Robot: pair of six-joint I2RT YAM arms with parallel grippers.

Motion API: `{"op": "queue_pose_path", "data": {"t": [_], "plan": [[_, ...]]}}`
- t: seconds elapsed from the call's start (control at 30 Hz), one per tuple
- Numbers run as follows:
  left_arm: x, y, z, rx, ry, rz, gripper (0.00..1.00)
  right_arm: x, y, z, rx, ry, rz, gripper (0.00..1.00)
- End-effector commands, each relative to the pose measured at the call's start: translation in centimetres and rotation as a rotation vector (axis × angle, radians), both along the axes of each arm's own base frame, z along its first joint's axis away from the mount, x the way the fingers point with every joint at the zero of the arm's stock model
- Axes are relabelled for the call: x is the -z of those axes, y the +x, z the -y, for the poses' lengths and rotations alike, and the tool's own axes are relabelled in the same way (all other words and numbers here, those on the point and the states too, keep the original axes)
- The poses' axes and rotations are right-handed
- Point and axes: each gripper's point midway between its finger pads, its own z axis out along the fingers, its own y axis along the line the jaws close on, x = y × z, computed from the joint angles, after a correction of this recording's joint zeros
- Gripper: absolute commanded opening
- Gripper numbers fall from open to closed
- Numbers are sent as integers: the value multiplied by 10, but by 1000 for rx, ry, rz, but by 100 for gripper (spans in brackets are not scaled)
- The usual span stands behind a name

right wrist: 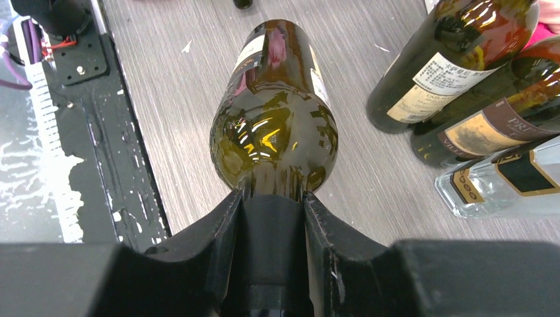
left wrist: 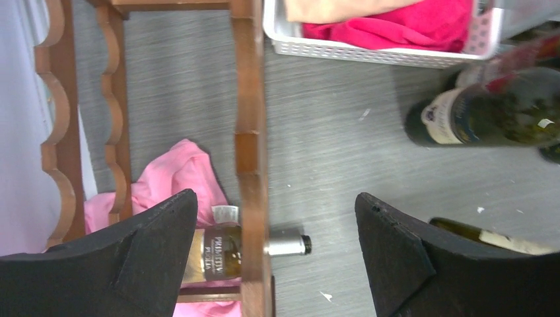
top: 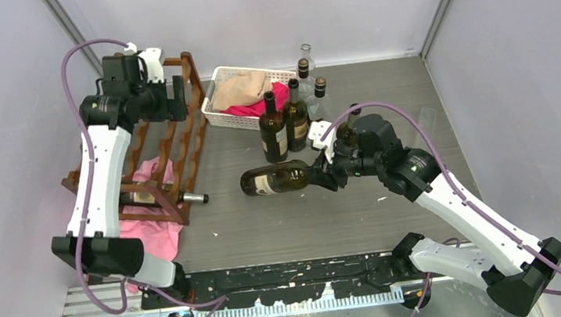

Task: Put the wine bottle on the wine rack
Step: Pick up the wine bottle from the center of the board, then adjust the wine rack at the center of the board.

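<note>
A dark green wine bottle [top: 275, 179] lies level near the table's middle, its base pointing left. My right gripper [top: 326, 176] is shut on its neck; in the right wrist view both fingers [right wrist: 224, 224] clamp the black capsule below the bottle [right wrist: 274, 119]. The reddish-brown wine rack [top: 181, 137] stands at the left, with one bottle [top: 179, 197] resting in a low tier, neck sticking out to the right. My left gripper [top: 175, 99] hovers open over the rack's far end. In the left wrist view, nothing sits between its fingers [left wrist: 152, 251], and the rack rail [left wrist: 249, 132] runs below.
A white basket [top: 219, 116] of cloths sits to the right of the rack's far end. Several upright bottles [top: 285, 122] and a clear bottle [top: 306, 57] stand close behind the held bottle. A pink cloth [top: 153, 215] lies under the rack. Walls close in on three sides.
</note>
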Motion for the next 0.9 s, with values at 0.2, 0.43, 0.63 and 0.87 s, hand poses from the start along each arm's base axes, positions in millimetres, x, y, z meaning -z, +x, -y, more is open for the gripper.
{"op": "queue_pose_path", "data": {"t": [0.2, 0.43, 0.63, 0.87], "plan": [[25, 53, -21, 27, 158, -30, 70, -68, 12, -21, -35, 211, 190, 1], [53, 60, -16, 125, 196, -156, 38, -69, 12, -21, -31, 212, 194, 1], [51, 59, -1, 202, 149, -141, 17, -71, 13, -18, -24, 197, 207, 1], [45, 54, 14, 307, 112, -90, 11, -71, 16, -12, -8, 177, 214, 1]]}}
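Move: The left hand, open and empty, is headed for the wine rack's upper right rail, about 6 cm ahead, 1 cm to its left and 7 cm below. The racked bottle lies some 11 cm back and 11 cm left, well below; the white basket about 17 cm ahead and 16 cm right; the nearest standing bottle about 24 cm right and 1 cm ahead. From the right hand, which holds a bottle, the rail is roughly 34 cm left and 22 cm ahead, about level. The left fingers close from wide open around the rack's upper right rail and pinch it, the hand having sunk some 7 cm while reaching about 6 cm forward onto the rail, its tips dipping about 10 degrees. From there it stays put and keeps its grip. The right hand holds nearly still, still gripping the wine bottle by the neck. ##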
